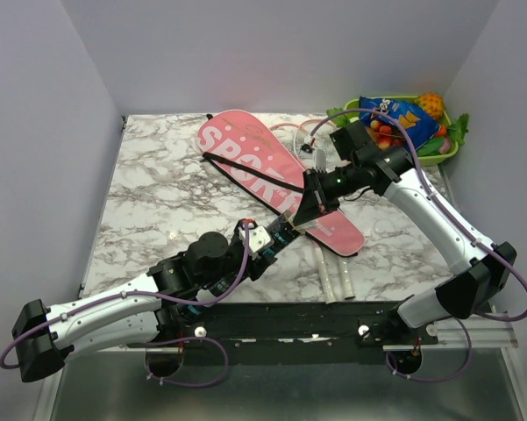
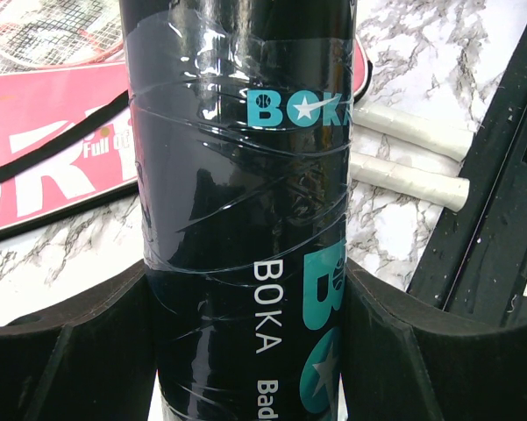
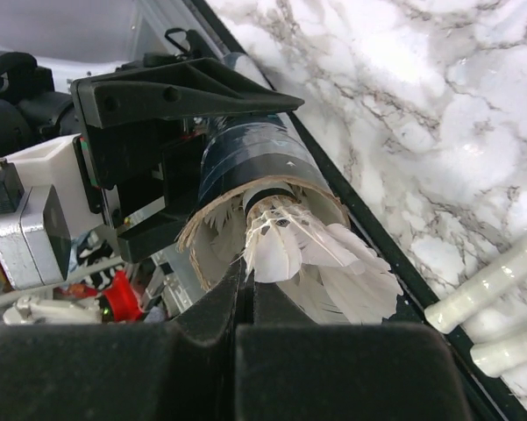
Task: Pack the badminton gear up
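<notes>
My left gripper is shut on the dark BOKA tube and holds it above the table; it shows in the top view. My right gripper is shut and empty beside the feathers of a white shuttlecock, whose cork end sits in the tube's open mouth. More feathers show inside the tube. The pink SPORT bag lies diagonally on the table, with its black strap across it. Two white racket handles stick out of its near end. A pink racket head lies past the bag.
A green tray of fruit and snacks stands at the back right corner. The black rail runs along the table's near edge, beside the handles. Grey walls close in the left, back and right sides.
</notes>
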Controlling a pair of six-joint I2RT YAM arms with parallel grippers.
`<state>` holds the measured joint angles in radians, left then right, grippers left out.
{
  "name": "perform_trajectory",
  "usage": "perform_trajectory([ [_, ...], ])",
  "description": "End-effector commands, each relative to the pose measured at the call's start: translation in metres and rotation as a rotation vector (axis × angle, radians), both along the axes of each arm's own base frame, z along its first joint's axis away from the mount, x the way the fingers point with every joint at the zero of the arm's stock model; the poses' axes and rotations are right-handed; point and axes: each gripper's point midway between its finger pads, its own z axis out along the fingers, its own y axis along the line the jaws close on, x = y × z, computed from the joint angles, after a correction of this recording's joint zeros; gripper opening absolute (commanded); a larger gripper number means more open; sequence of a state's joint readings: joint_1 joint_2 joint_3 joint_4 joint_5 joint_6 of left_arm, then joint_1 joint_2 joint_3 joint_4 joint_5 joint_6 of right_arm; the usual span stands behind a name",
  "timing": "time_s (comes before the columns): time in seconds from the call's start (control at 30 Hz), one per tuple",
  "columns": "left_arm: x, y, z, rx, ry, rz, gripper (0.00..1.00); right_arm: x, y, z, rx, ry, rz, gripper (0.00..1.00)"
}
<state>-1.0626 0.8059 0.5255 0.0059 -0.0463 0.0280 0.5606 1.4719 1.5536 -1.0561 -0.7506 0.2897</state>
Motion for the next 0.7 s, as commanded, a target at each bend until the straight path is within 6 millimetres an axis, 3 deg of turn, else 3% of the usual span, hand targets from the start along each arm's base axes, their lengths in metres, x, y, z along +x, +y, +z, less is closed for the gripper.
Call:
perform_trajectory([
  [0.0,-0.006,-0.007,0.012,-0.059,-0.009,-0.037,0.00,-0.013,0.013,-0.002,0.048,0.056,0.088,0.01],
  [0.47,0.000,-0.014,0.027,-0.103,-0.031,-0.024,0.00,-0.038,0.055,-0.040,0.142,0.177,0.177,0.01],
  [0.53,0.001,-0.015,0.031,-0.112,-0.033,-0.020,0.00,-0.038,0.053,-0.045,0.122,0.186,0.169,0.09],
  [0.57,0.001,-0.015,0.031,-0.113,-0.032,-0.020,0.00,-0.037,0.052,-0.045,0.113,0.177,0.164,0.25],
  [0.67,0.001,-0.015,0.033,-0.117,-0.033,-0.018,0.00,-0.034,0.046,-0.047,0.070,0.139,0.140,0.40],
])
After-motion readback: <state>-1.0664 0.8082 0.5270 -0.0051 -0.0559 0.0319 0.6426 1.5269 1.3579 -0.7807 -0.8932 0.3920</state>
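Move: The right hand holds a shuttlecock at the open mouth of the tube, whose centre is about 4 cm left, 1 cm back and 3 cm below it. The racket handles lie about level with the right hand, some 10 cm right and 25 cm below; the pink bag's middle is roughly 30 cm ahead, 5 cm left. From the left hand gripping the tube, the mouth is about 3 cm ahead, 7 cm right and 7 cm above. Right hand takes the shuttlecock some 6 cm left, down and slightly back into the held tube, fingers parting. ##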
